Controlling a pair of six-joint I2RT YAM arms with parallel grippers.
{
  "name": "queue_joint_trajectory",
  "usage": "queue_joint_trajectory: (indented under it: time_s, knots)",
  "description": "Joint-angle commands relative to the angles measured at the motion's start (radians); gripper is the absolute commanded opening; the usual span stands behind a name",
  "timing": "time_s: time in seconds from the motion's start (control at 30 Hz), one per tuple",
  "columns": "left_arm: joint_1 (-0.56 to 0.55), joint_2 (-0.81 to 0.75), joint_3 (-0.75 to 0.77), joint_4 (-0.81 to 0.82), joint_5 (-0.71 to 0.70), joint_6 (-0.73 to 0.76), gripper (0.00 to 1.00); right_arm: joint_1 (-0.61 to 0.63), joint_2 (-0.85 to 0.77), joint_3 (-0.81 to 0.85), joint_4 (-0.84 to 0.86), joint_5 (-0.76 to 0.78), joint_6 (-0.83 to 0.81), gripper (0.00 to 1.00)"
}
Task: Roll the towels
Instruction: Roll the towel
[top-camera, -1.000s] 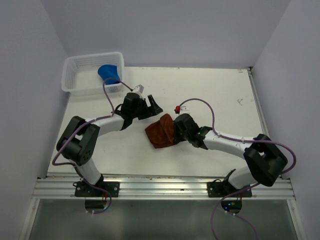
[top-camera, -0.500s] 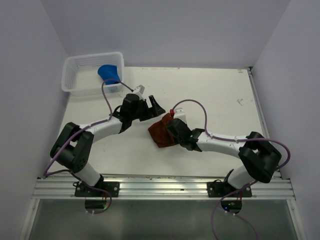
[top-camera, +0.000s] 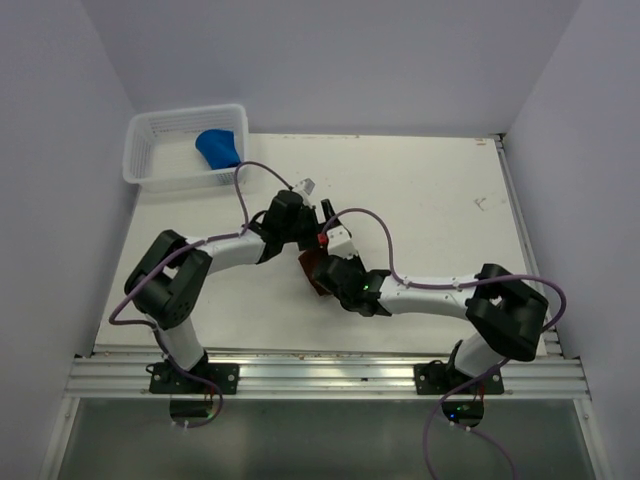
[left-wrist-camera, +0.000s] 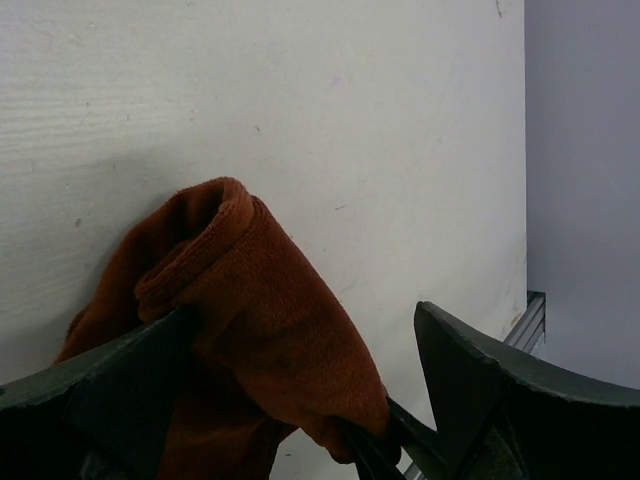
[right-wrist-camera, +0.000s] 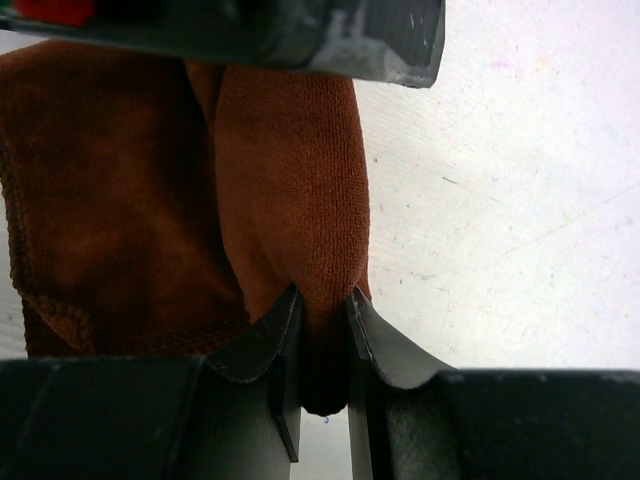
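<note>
The rust-brown towel lies bunched on the white table, mostly hidden under both grippers in the top view, where only a strip of the towel shows. My right gripper is shut on a thick fold of this towel. Over the same towel my left gripper stands open, with the rolled edge lying between its wide-spread fingers. In the top view the left gripper sits just behind the right gripper. The blue towel rests in the basket at the back left.
A white mesh basket stands at the table's back left corner. Grey walls close in the table on three sides, and a metal rail runs along the near edge. Both arms' cables loop above the table's middle.
My right gripper has turned in place with the brown towel's fold, bunching it. The left gripper has swung right and nearer, onto the towel, and has opened a little wider.
</note>
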Motion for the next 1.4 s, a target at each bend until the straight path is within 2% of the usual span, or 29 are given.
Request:
queue_joint_trajectory:
  time_s: [0.0,0.13,0.2,0.4,0.53,0.57,0.67,0.73,0.77,0.83,0.87,0.9,1.0,1.2,1.3,1.37]
  knots:
    - [-0.002,0.012,0.026,-0.017,0.016,0.006,0.95,0.028,0.017,0.044,0.012,0.118,-0.031,0.0]
    - [-0.004,0.027,0.044,-0.074,-0.01,0.056,0.92,0.049,0.045,0.056,0.011,0.155,-0.037,0.0]
    - [-0.004,0.04,0.061,-0.116,-0.039,0.086,0.88,0.057,0.054,0.058,0.012,0.161,-0.037,0.0]
    - [-0.004,0.064,0.065,-0.111,-0.061,0.116,0.73,0.077,0.06,0.055,0.02,0.164,-0.028,0.0]
    - [-0.004,0.08,0.079,-0.111,-0.067,0.132,0.5,0.084,0.05,0.041,0.028,0.158,-0.031,0.0]
    - [-0.004,0.083,0.081,-0.111,-0.068,0.135,0.39,0.084,0.048,0.037,0.032,0.15,-0.031,0.0]
    - [-0.004,0.095,0.085,-0.109,-0.067,0.144,0.21,0.086,0.046,0.027,0.038,0.131,-0.026,0.04]
    - [-0.004,0.098,0.081,-0.108,-0.067,0.144,0.14,0.084,0.036,0.014,0.048,0.121,-0.023,0.07]
    - [-0.004,0.098,0.079,-0.106,-0.07,0.144,0.08,0.084,0.03,0.007,0.055,0.115,-0.017,0.09]
    - [-0.004,0.098,0.07,-0.106,-0.073,0.147,0.02,0.084,0.005,-0.003,0.06,0.085,-0.011,0.17]
    - [-0.004,0.097,0.067,-0.106,-0.079,0.149,0.0,0.086,-0.033,0.003,0.028,0.066,0.007,0.2]
    - [-0.004,0.09,0.062,-0.106,-0.082,0.152,0.0,0.084,-0.056,0.003,0.023,0.02,0.007,0.28]
    - [-0.004,0.07,0.029,-0.083,-0.108,0.144,0.0,0.077,-0.153,-0.002,0.008,-0.035,0.026,0.4]
    - [-0.004,0.023,-0.085,0.024,-0.124,0.103,0.0,0.008,-0.277,0.0,-0.009,-0.24,0.095,0.57]
    - [-0.004,0.001,-0.137,0.086,-0.133,0.095,0.0,-0.058,-0.299,-0.005,-0.008,-0.351,0.157,0.63]
    - [-0.004,-0.018,-0.166,0.142,-0.139,0.083,0.0,-0.131,-0.309,-0.026,0.001,-0.432,0.229,0.63]
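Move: The far end of the half-rolled brown towel is almost straight below my open left hand, about 5 cm down. Its near end, pinched in my right hand, lies some 5 cm back and 7 cm right of my left hand. From my right hand the far end is roughly 6 cm ahead, 7 cm left and 2 cm lower. The loose flap is about 8 cm back and 2 cm left of my left hand, near table height. I lower my left hand about 4 cm astride the towel's far end and shut its fully open fingers on the roll, while my right hand keeps the near end pinched. Then my right fingers open and leave that end, rising about 8 cm and rolling some 30 degrees, left side up, as my left hand, still closed, eases left and slightly down. ##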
